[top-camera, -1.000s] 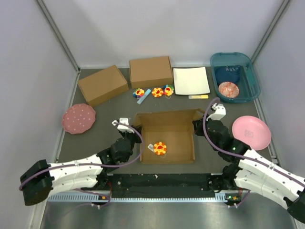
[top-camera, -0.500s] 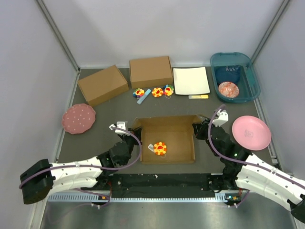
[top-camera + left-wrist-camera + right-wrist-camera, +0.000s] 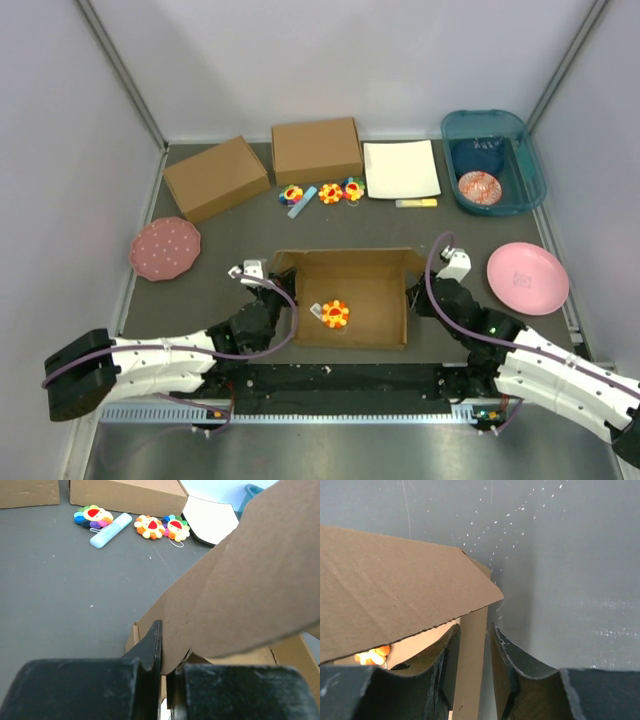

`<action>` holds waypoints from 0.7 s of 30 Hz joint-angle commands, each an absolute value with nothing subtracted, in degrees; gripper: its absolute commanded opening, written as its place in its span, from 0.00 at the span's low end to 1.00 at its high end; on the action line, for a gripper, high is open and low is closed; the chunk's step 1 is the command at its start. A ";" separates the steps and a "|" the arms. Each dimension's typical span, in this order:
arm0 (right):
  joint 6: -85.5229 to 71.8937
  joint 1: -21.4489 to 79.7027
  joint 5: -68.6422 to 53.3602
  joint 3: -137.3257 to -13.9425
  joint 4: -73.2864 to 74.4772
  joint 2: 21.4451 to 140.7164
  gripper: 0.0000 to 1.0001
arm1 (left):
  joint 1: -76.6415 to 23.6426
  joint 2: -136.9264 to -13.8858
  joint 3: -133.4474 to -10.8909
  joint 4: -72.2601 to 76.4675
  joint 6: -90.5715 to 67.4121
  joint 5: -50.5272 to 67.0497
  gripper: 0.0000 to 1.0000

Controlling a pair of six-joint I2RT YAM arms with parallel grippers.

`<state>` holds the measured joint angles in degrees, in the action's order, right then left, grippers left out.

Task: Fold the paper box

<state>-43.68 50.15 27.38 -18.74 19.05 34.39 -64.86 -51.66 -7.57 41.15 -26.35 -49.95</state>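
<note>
The paper box (image 3: 365,290) lies open in the middle of the mat, a shallow brown tray with its back flap upright. An orange flower toy (image 3: 336,313) rests inside it. My left gripper (image 3: 286,302) is at the box's left wall. In the left wrist view this gripper (image 3: 168,666) is shut on the cardboard flap (image 3: 245,580), which rises to the right. My right gripper (image 3: 412,298) is at the right wall. In the right wrist view it (image 3: 475,642) stands open astride that wall (image 3: 472,660), with a gap on the right side.
Two closed brown boxes (image 3: 216,177) (image 3: 316,150) and a white sheet (image 3: 401,168) sit at the back. Flower toys (image 3: 330,192) and a blue stick (image 3: 302,200) lie before them. A teal bin (image 3: 493,160) is back right. Pink plates lie left (image 3: 165,248) and right (image 3: 527,277).
My right gripper has opened and let go of the back flap's right end, and moved down to the right wall. Both arms and the box have shifted a little toward the near edge.
</note>
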 commanded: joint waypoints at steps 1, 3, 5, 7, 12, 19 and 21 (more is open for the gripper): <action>-44.65 51.06 26.81 -18.90 19.95 32.44 0.33 | -65.74 -52.03 -5.89 42.10 -25.94 -49.13 0.00; -43.42 50.98 26.81 -19.77 20.74 31.38 0.36 | -65.83 -51.86 -6.24 42.19 -24.27 -49.13 0.00; -41.41 50.98 26.63 -20.74 21.44 31.20 0.39 | -65.83 -51.68 -6.85 41.05 -23.56 -49.48 0.00; -39.91 51.06 26.37 -23.37 23.81 31.90 0.46 | -65.83 -51.24 -7.91 39.65 -22.59 -49.75 0.00; -35.25 50.98 27.07 -29.95 29.70 33.31 0.58 | -65.83 -50.54 -9.40 37.80 -20.92 -51.85 0.00; -28.57 50.98 29.18 -34.54 31.29 34.27 0.68 | -65.83 -50.89 -10.99 37.44 -17.67 -52.73 0.00; -27.16 50.98 30.49 -35.76 31.03 35.76 0.69 | -65.83 -50.98 -11.34 37.44 -16.79 -52.73 0.00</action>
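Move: The lid stands up at the far side of the open box. Its right tab is about 5 cm ahead of my right hand, 3 cm higher and level sideways. From that hand, the box's right wall is roughly 4 cm below and 3 cm back, and the orange flower toy on the box floor about 17 cm left, 5 back and 8 below. My left hand already pinches the lid's left tab; the right tab is some 28 cm to its right and 2 ahead, about level. I open my right fingers from about a third to some two thirds, first easing back less than a centimetre, then lifting about 6 cm from over the box's right wall, up beside the lid's right tab, rolling the hand's left side slightly down. My left hand keeps its pinch on the lid's left tab almost in place, rolling its left side up some 8 degrees. ##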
